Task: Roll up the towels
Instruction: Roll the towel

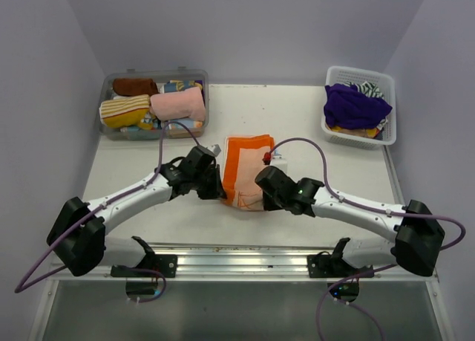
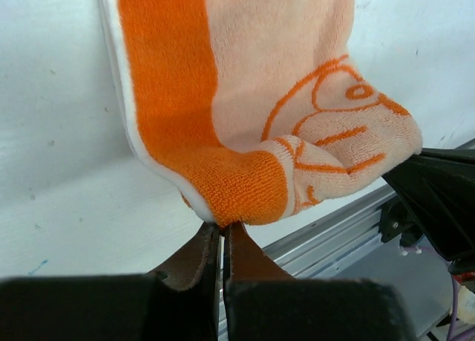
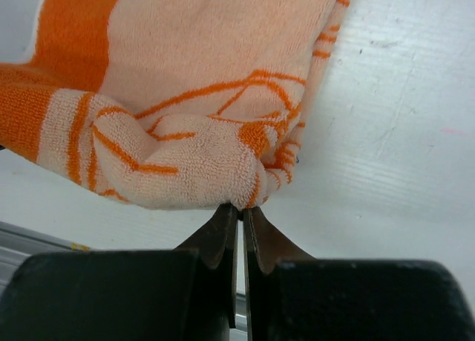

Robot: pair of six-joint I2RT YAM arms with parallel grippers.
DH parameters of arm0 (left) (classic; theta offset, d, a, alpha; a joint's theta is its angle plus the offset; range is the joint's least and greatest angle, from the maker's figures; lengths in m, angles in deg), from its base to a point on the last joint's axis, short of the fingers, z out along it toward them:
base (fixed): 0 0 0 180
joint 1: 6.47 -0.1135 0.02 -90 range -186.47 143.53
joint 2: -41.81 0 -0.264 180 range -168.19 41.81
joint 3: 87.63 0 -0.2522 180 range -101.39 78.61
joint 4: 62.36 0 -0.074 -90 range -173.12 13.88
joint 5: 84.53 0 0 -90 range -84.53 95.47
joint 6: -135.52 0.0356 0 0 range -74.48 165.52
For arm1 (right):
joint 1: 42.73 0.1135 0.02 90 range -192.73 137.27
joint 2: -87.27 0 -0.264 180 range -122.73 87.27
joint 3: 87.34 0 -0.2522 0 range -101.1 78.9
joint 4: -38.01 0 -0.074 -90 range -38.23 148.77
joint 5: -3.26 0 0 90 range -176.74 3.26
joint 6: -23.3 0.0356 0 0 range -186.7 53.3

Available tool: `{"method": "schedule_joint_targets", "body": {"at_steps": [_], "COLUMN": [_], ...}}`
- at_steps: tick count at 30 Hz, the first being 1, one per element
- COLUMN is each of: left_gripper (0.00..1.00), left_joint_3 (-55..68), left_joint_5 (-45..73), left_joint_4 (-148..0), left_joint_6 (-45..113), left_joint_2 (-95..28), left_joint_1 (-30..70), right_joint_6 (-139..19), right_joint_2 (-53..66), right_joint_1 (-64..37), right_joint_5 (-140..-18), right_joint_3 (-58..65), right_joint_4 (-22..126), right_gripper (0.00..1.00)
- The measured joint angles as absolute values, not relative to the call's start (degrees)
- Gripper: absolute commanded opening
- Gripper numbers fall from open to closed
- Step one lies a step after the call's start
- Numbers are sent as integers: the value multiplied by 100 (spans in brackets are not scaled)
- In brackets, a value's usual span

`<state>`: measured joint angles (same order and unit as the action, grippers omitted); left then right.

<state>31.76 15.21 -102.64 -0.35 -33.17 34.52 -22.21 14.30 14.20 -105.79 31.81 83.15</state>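
An orange-and-cream towel (image 1: 245,166) with a cartoon print lies in the middle of the table, its near end curled up off the surface. My left gripper (image 1: 220,192) pinches that near edge at the orange-striped left corner (image 2: 237,192), jaws shut on the cloth. My right gripper (image 1: 261,202) is shut on the right corner of the same edge (image 3: 245,185). Between the two grips the near end bulges into a first fold. More towels sit in two containers at the back.
A clear bin (image 1: 111,125) at the back left holds rolled towels, striped yellow (image 1: 124,109), pink (image 1: 178,103) and brown (image 1: 135,85). A white basket (image 1: 386,137) at the back right holds a purple towel (image 1: 352,105). An aluminium rail (image 1: 245,261) runs along the near edge.
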Motion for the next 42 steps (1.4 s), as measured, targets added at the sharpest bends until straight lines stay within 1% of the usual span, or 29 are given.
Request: {"method": "schedule_joint_targets", "body": {"at_steps": [9, 22, 24, 27, 30, 31, 33, 37, 42], "left_gripper": [0, 0, 1, 19, 31, 32, 33, 30, 27], "left_joint_3": [2684, 2020, 1998, 1991, 1991, 1991, 1991, 1991, 1998], "left_joint_5": [1536, 1571, 1569, 1565, 1499, 1447, 1322, 1261, 1582], "left_joint_4": [-10236, -9836, -9816, -9823, -9904, -9952, -10072, -10144, -9958], "left_joint_6": [33, 72, 75, 120, 171, 173, 175, 173, 149], "left_joint_2": [-4001, -5695, -5719, -5704, -5520, -5393, -5059, -4432, -4348], "left_joint_1": [3002, 2635, 2624, 2615, 2615, 2617, 2615, 2617, 2678], "right_joint_6": [-2638, -2879, -2879, -2879, -2874, -2872, -2857, -2831, -2807], "right_joint_2": [807, -487, -515, -537, -537, -537, -535, -533, -533], "right_joint_1": [637, -45, -75, -82, -82, -82, -86, -102, -117], "right_joint_5": [-10524, -10198, -10198, -10196, -10196, -10192, -10179, -10139, -10072], "right_joint_3": [2763, 2551, 2549, 2549, 2549, 2549, 2549, 2551, 2553], "right_joint_4": [8085, 7423, 7359, 7327, 7314, 7309, 7303, 7303, 7287], "right_gripper": [1, 0, 0, 0, 0, 0, 0, 0, 0]}}
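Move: Both hands already pinch the corners of the towel's near edge, holding it some 8 cm above the table. The line on the lying towel where that edge goes is about 8 cm ahead of the left hand and 6 below, and from the right hand about 9 ahead, 1 right and 5 below. The towel's far orange edge lies roughly 20 cm ahead of both, its middle 9 cm right of the left hand and 6 left of the right. Together the two hands carry the pinched near edge forward over the lying part of the towel, first level and then sinking, some 8 to 9 cm out and about 5 to 6 cm down, until the edge is laid on the towel. There the left fingers part about a third of their range and let go of their corner, that hand rising some 8 cm clear almost straight up, while the right hand stays low with its fingers shut on its corner. ##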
